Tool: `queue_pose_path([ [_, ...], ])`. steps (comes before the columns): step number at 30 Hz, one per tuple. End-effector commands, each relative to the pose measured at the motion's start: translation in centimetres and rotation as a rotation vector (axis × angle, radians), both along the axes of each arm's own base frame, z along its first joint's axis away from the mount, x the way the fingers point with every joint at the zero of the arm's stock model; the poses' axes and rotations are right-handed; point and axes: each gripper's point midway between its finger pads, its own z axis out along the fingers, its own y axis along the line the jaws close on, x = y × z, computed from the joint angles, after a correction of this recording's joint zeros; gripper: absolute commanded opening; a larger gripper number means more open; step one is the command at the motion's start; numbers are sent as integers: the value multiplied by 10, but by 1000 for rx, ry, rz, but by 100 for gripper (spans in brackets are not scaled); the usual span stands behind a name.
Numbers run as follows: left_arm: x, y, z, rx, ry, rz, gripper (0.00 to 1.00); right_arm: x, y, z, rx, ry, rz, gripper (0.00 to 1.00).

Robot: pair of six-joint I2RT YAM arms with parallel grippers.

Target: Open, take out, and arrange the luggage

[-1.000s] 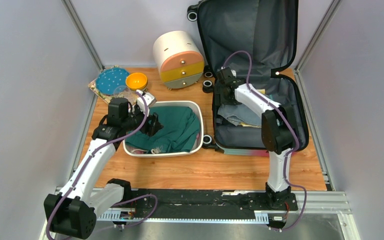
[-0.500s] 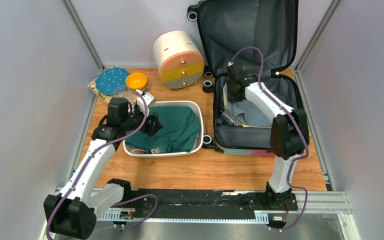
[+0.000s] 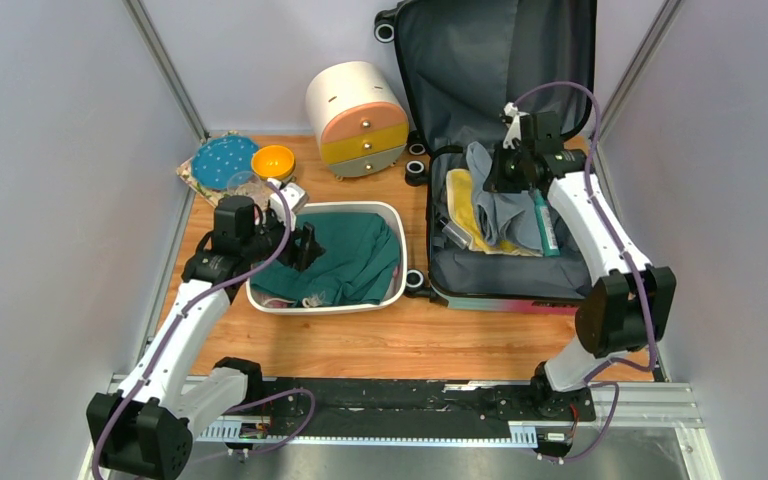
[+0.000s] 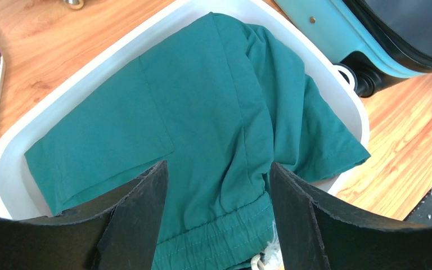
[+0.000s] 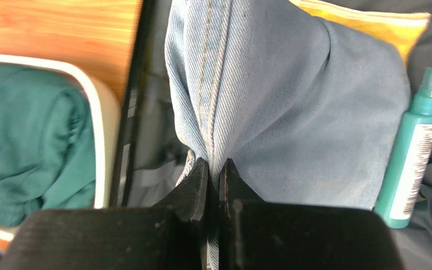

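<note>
The luggage (image 3: 480,60) lies open at the back right, its lid leaning on the wall and its dark lining showing. My right gripper (image 3: 500,178) (image 5: 214,169) hangs over the open half, shut on a fold of a blue denim garment (image 5: 292,112) (image 3: 505,212), which is pulled up. Under it lie a yellow cloth (image 3: 463,205) and a teal spray bottle (image 5: 413,157). My left gripper (image 3: 310,247) (image 4: 216,169) stands open just above a green garment (image 4: 202,101) in the white basin (image 3: 325,207).
A round cream drawer cabinet (image 3: 357,118) stands behind the basin. An orange bowl (image 3: 273,161) and a blue dotted plate (image 3: 222,160) sit at the back left. The luggage's black wheels (image 3: 415,168) face the basin. Metal frame posts line both sides.
My right gripper went from open to shut on the denim and swung right and up with it, uncovering the yellow cloth and the bottle. The left arm has not moved.
</note>
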Motion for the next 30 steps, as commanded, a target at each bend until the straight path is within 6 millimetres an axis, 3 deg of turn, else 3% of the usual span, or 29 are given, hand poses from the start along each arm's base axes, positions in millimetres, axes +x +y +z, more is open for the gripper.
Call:
queue_pose_path([
  [1,16,13,5,-46,59,135,75,-32,42,82,201,-173,150,0],
  [6,31,35,-2,-122,181,261,75,-56,63,102,282,-199,184,0],
  [12,41,44,3,-188,163,320,75,-91,110,116,363,-196,289,0],
  [18,45,62,-3,-220,184,394,75,-109,163,108,322,-169,370,0],
  [19,46,64,-3,-223,185,400,75,-116,179,100,309,-149,399,0],
  [21,47,69,-3,-233,185,423,75,-114,192,97,283,-156,381,0],
  [22,48,70,-3,-237,186,429,75,-120,210,87,267,-133,407,0],
  [23,49,72,-3,-241,186,437,75,-117,217,92,259,-159,393,0],
  [24,50,76,-3,-242,184,453,75,-114,227,83,245,-149,393,0],
  [25,50,79,-2,-244,181,464,75,-120,241,83,241,-159,411,0],
  [27,51,85,-2,-245,182,495,75,-110,256,93,246,-213,396,0],
  [29,53,95,-2,-249,179,534,75,-104,278,85,247,-214,401,0],
  [30,52,96,-3,-260,186,544,75,-101,288,95,269,-234,406,0],
])
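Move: The right hand holds the blue jeans above the suitcase; the white bin with the green cloth, where they go, is about 35 cm to its left, 10 cm back and 15 cm below. Under the hand lies the yellow cloth, some 13 cm down and 2 cm back; the spray bottle is roughly 11 cm right and 3 cm back. A suitcase wheel sits 15 cm left and 15 cm back. From the left hand, the bin's middle is about 3 cm ahead and 4 cm right. Still pinching the jeans in its shut fingers, the right hand carries them left some 24 cm and back about 13 towards the white bin, arching up roughly 8 cm and then sinking about 6, while the wrist turns some 25 degrees counter-clockwise. The left hand, open and empty, makes way from the bin's middle, going left about 8 cm and forward 5, turning counter-clockwise too. ##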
